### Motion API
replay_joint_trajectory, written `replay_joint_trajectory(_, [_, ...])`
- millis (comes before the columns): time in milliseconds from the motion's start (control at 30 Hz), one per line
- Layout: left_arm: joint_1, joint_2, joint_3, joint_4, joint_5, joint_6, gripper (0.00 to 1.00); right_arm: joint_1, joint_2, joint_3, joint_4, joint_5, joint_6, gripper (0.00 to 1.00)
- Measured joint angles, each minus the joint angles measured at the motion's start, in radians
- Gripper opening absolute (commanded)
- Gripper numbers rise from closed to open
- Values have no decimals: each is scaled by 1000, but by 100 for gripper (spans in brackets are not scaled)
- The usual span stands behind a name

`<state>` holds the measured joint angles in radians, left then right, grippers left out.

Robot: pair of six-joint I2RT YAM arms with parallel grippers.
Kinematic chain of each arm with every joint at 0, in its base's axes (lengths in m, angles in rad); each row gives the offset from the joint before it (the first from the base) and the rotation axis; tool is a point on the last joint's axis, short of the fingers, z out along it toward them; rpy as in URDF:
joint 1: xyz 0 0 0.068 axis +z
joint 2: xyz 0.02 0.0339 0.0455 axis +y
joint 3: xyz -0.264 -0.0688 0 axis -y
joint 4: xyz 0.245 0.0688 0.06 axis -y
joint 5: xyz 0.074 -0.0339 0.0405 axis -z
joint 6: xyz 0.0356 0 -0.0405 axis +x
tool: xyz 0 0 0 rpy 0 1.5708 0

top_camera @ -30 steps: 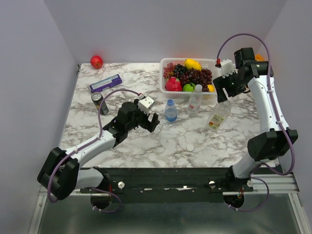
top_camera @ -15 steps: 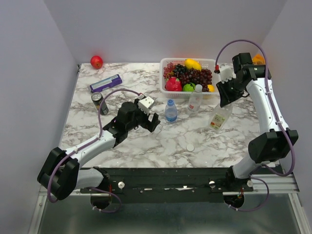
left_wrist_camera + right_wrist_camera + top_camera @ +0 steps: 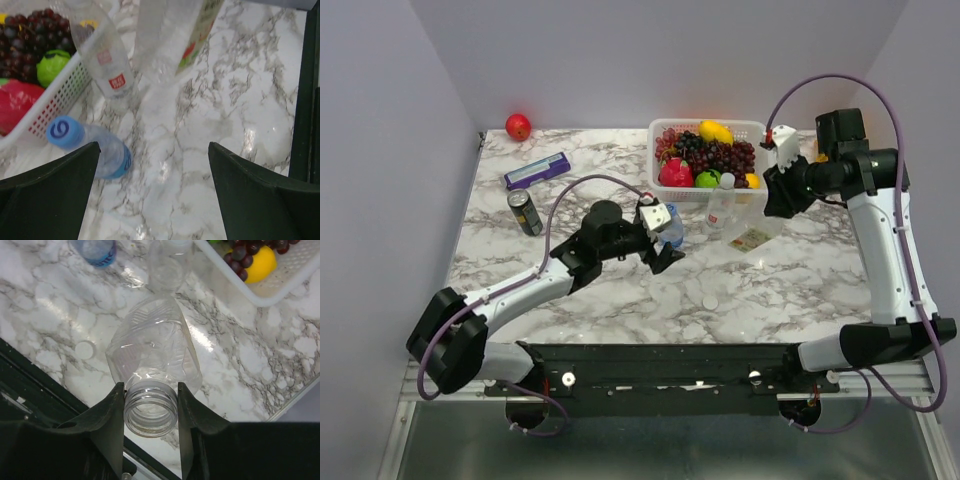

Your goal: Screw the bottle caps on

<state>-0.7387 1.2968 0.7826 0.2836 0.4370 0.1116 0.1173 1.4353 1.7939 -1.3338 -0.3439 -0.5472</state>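
Note:
My right gripper (image 3: 150, 407) is shut on the open threaded neck of the clear bottle with the yellow-green label (image 3: 752, 240), which hangs tilted above the table in front of the basket. A loose white cap (image 3: 710, 301) lies on the marble, also in the right wrist view as the white cap (image 3: 85, 350). The blue-labelled bottle (image 3: 112, 157) carries a blue cap (image 3: 65, 132) and stands just by the left finger of my open left gripper (image 3: 152, 150). Against the basket stands the plain bottle (image 3: 720, 208), with a white cap (image 3: 727, 181) on top.
A white basket (image 3: 660, 178) of grapes and other fruit sits at the back, right behind the bottles. A dark drink can (image 3: 525, 212), a purple box (image 3: 537, 170) and a red fruit (image 3: 518, 126) are at the back left. The black rail (image 3: 720, 355) runs along the near edge.
My right gripper has shut on the neck of the yellow-green labelled bottle and lifted it into a tilt. The left arm has swung right, up to the blue-labelled bottle.

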Motion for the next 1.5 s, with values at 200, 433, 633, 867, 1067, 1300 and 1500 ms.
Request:
replay_joint_trajectory(200, [-95, 113, 122, 50, 18, -11, 99, 5, -87, -163, -3, -29, -60, 7])
replay_joint_trajectory(433, [-164, 150, 128, 27, 54, -19, 99, 6, -225, -307, -8, -135, -258, 2])
replay_joint_trajectory(633, [-135, 64, 108, -105, 146, 83, 98, 143, -395, -308, -7, -294, -491, 1])
replay_joint_trajectory(867, [-3, -136, 103, -262, 213, 135, 99, 456, -351, -308, -7, -332, -587, 1])
replay_joint_trajectory(1067, [10, -209, 104, -446, 307, 243, 99, 671, -282, -269, -14, -323, -648, 0])
replay_joint_trajectory(1300, [23, -189, 112, -635, 424, 378, 99, 734, -213, -203, -44, -241, -805, 0])
replay_joint_trajectory(1500, [27, -117, 126, -699, 492, 461, 99, 756, -193, -200, -56, -177, -922, 0])
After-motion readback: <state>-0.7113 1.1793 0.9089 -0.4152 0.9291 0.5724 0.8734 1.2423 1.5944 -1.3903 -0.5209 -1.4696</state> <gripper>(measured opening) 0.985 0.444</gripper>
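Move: The juice bottle is already off the table, its open neck held in the right fingers and its body some 8 cm below them. It is meant for the open left gripper, roughly 17 cm left, 7 cm back and 9 cm lower. The blue-capped bottle stands 17 cm left and 7 ahead, the white-capped bottle 6 left and 11 ahead, well below. From the left hand, the juice bottle's body is about 15 cm right, 7 ahead, about level. The juice bottle, kept by its neck in the right fingers, is carried about 16 cm back and as far left, dipping briefly, while the right wrist turns nearly 90 degrees counter-clockwise to swing its base towards the left gripper. The left hand, fingers staying wide open, first reaches right, then returns left while drawing back, rising and sinking again on the way, and turns clockwise. ##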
